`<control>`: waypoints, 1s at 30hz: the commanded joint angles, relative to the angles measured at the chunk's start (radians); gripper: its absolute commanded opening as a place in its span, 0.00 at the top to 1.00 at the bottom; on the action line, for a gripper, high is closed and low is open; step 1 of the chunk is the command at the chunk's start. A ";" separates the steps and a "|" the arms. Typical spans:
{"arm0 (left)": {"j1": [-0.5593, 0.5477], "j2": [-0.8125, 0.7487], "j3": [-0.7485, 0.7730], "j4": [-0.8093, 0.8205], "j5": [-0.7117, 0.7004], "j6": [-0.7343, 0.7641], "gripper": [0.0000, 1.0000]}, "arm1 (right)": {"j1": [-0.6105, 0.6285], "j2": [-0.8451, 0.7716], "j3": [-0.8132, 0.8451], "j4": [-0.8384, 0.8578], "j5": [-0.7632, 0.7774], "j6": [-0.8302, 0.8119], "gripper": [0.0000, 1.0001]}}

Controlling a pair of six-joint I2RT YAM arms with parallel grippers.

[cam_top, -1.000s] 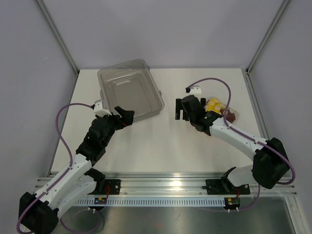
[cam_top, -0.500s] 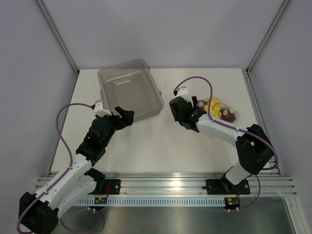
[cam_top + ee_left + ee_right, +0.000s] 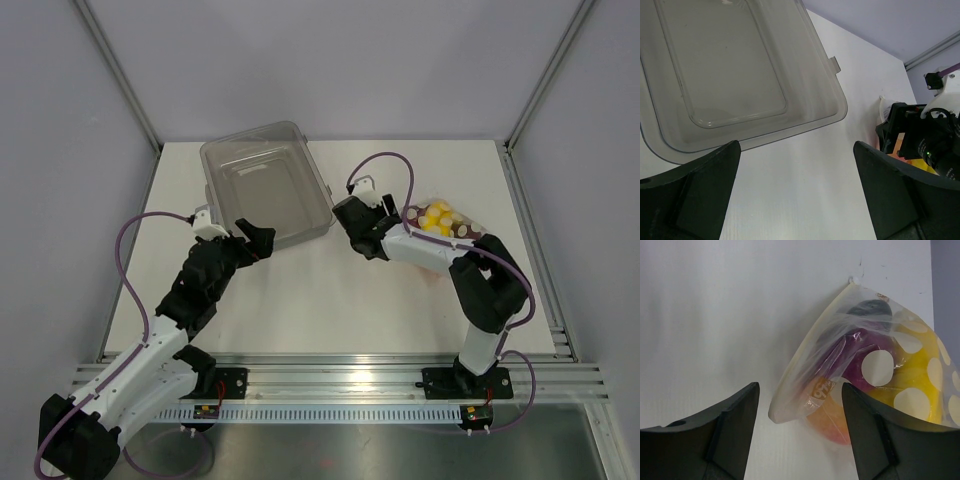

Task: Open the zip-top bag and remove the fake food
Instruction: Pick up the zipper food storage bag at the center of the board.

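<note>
The zip-top bag [image 3: 812, 375], clear film with white dots, lies on the white table at the right [image 3: 447, 224]. Inside it the fake food shows through: a yellow piece [image 3: 922, 385], a dark purple-red piece [image 3: 857, 360], an orange-pink piece [image 3: 837, 422] and a dark round piece [image 3: 870, 307]. My right gripper [image 3: 799, 390] is open, low over the table. The bag's near corner lies just beyond its fingertips. My left gripper [image 3: 796, 147] is open over bare table, far left of the bag, holding nothing.
A rigid clear-grey plastic tub [image 3: 265, 185] stands at the back left, just ahead of my left gripper [image 3: 258, 238], and fills the upper left wrist view [image 3: 740, 75]. Grey walls and metal posts enclose the table. The right arm's elbow [image 3: 490, 275] folds over the table's right side.
My right gripper turned to face the bag's corner, and its jaws narrowed somewhat. The bag now shows more fully from above. The left arm has not moved.
</note>
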 commanded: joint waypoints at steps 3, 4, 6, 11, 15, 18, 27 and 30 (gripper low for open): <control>-0.001 -0.010 0.035 0.027 -0.028 0.021 0.01 | 0.004 0.029 0.052 -0.022 0.062 0.000 0.29; -0.001 -0.012 0.035 0.027 -0.028 0.021 0.01 | 0.004 0.037 0.052 -0.022 0.062 0.001 0.33; 0.000 -0.010 0.033 0.027 -0.028 0.021 0.01 | 0.004 0.043 0.052 -0.026 0.059 0.006 0.35; 0.000 0.000 0.033 0.031 -0.024 0.019 0.01 | 0.004 0.063 0.066 -0.075 0.050 0.041 0.44; -0.001 0.002 0.041 0.022 -0.016 0.019 0.01 | 0.004 0.066 0.068 -0.080 0.045 0.062 0.86; -0.001 -0.009 0.038 0.019 -0.016 0.016 0.01 | 0.009 0.046 0.066 -0.098 0.027 0.088 1.00; -0.001 -0.024 0.035 -0.009 -0.039 0.017 0.01 | 0.063 -0.120 -0.064 0.024 -0.090 0.063 1.00; 0.000 -0.030 0.031 -0.007 -0.047 0.017 0.01 | 0.113 -0.146 -0.081 0.044 -0.047 0.044 1.00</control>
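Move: The food bag's middle lies some 11 cm right of the right hand, about 2 cm back and 4 cm below it. Its zip edge is nearly between the open fingers, roughly 2 cm ahead, 2 cm right and 3 cm below. The clear bin's middle is about 28 cm left, 8 cm farther out and 8 cm below. From the left hand the bag is about 40 cm right, 8 cm ahead and 14 cm lower. The right fingertips shut fully on the zip edge of the bag near its close corner, pinching the thin film while the hand sinks about 2 cm. Once closed, the hand keeps that pinch and draws back some 3 cm, rising about 2 cm with a little drift to the left, pulling the bag along by its edge. ##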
